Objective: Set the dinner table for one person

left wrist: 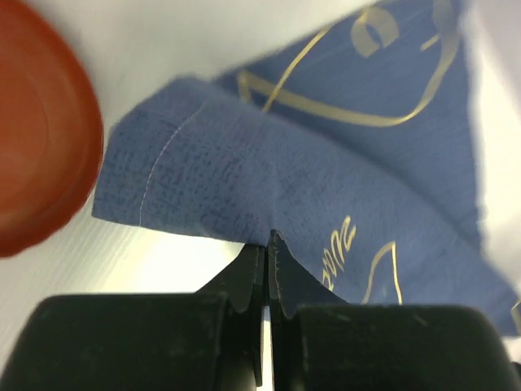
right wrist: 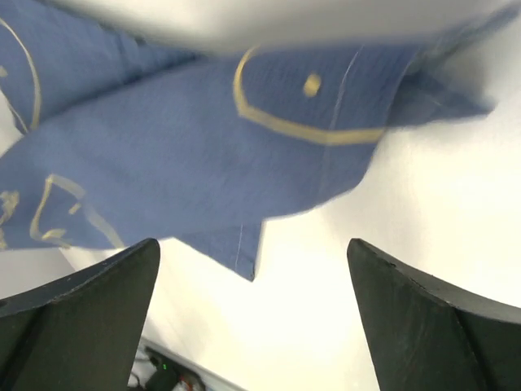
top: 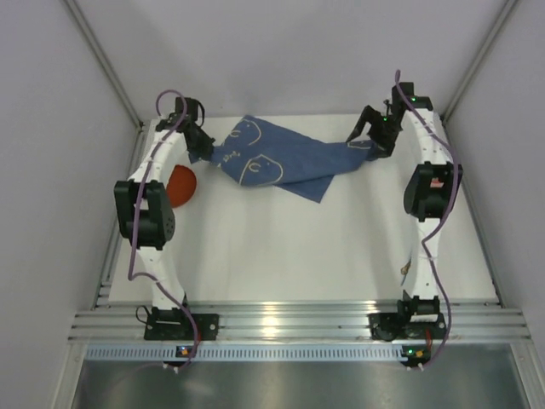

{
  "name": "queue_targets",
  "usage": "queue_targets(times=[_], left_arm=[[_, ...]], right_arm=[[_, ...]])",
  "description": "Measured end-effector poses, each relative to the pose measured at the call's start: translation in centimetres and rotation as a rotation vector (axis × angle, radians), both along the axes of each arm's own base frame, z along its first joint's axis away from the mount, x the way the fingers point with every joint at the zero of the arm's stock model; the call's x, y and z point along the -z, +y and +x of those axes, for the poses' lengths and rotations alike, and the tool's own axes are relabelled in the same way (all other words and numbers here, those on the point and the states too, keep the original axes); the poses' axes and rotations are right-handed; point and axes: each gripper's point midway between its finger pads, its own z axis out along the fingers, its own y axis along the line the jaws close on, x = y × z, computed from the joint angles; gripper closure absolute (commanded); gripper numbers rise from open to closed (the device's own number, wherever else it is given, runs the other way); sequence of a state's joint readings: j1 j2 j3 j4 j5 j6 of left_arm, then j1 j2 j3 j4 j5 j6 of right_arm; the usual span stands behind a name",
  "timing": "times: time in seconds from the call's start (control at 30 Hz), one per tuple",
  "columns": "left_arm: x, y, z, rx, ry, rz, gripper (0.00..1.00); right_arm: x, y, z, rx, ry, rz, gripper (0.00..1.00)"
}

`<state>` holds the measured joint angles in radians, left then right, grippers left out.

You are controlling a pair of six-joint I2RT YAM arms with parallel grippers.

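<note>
A blue cloth mat (top: 281, 160) with pale line drawings lies crumpled and partly folded across the back of the white dinner table (top: 298, 247). My left gripper (top: 204, 152) is shut on the mat's left edge; in the left wrist view the fingertips (left wrist: 281, 252) pinch the fabric (left wrist: 309, 171). My right gripper (top: 368, 129) hangs open over the mat's right end. In the right wrist view its fingers (right wrist: 98, 301) stand wide apart and touch nothing, with the mat (right wrist: 203, 147) and a corner of it beyond them.
A red plate (top: 181, 186) sits on the table just near-left of the mat, beside the left arm, and shows as a red disc (left wrist: 41, 138) in the left wrist view. Grey walls close in the back and sides. A ribbed aluminium rail (top: 289, 322) runs along the near edge.
</note>
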<state>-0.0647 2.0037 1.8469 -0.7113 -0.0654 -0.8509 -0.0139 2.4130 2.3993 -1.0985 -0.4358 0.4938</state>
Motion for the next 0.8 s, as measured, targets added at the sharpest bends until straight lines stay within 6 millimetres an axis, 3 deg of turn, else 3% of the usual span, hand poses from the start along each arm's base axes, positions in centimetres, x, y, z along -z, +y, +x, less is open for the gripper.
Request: queue_targets(times=[0.13, 0.27, 0.4, 0.53, 0.63, 0.8], left_arm=[[7.3, -2.7, -3.5, 0.083, 0.200, -0.001, 1.00], [11.5, -5.8, -5.7, 0.174, 0.319, 0.009, 1.00], [11.8, -7.8, -6.7, 0.235, 0.337, 0.012, 1.00], [11.7, -7.9, -6.7, 0.244, 0.336, 0.007, 1.00], [11.5, -7.9, -6.5, 0.248, 0.330, -0.003, 1.00], [11.4, -8.2, -6.6, 0.263, 0.331, 0.001, 1.00]], right_arm=[[1.5, 3.4, -2.5, -0.092, 0.076, -0.012, 0.00], [1.0, 5.9, -4.9, -0.173, 0.084, -0.049, 0.00], [-1.6, 7.5, -9.8, -0.243, 0.064, -0.108, 0.00], [-3.4, 9.6, -15.4, -0.312, 0.016, -0.088, 0.00], [-1.2, 10.5, -17.7, -0.344, 0.061, -0.076, 0.00], [5.9, 9.3, -18.2, -0.320, 0.195, -0.121, 0.00]])
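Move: The left hand pinches the blue placemat's left end. Its spot on the table is about 7 cm back, 8 cm right and 12 cm below; the red plate is some 9 cm left, 8 cm back and 13 cm below. From the open right hand, the placemat's near corner is roughly 16 cm back, 12 cm left and 10 cm below. The just-released right end is about 3 cm ahead, 2 cm left and 5 cm below. Left lowers its pinched placemat end about 12 cm, back-right; open right hand goes 20 cm back-left, then down. ##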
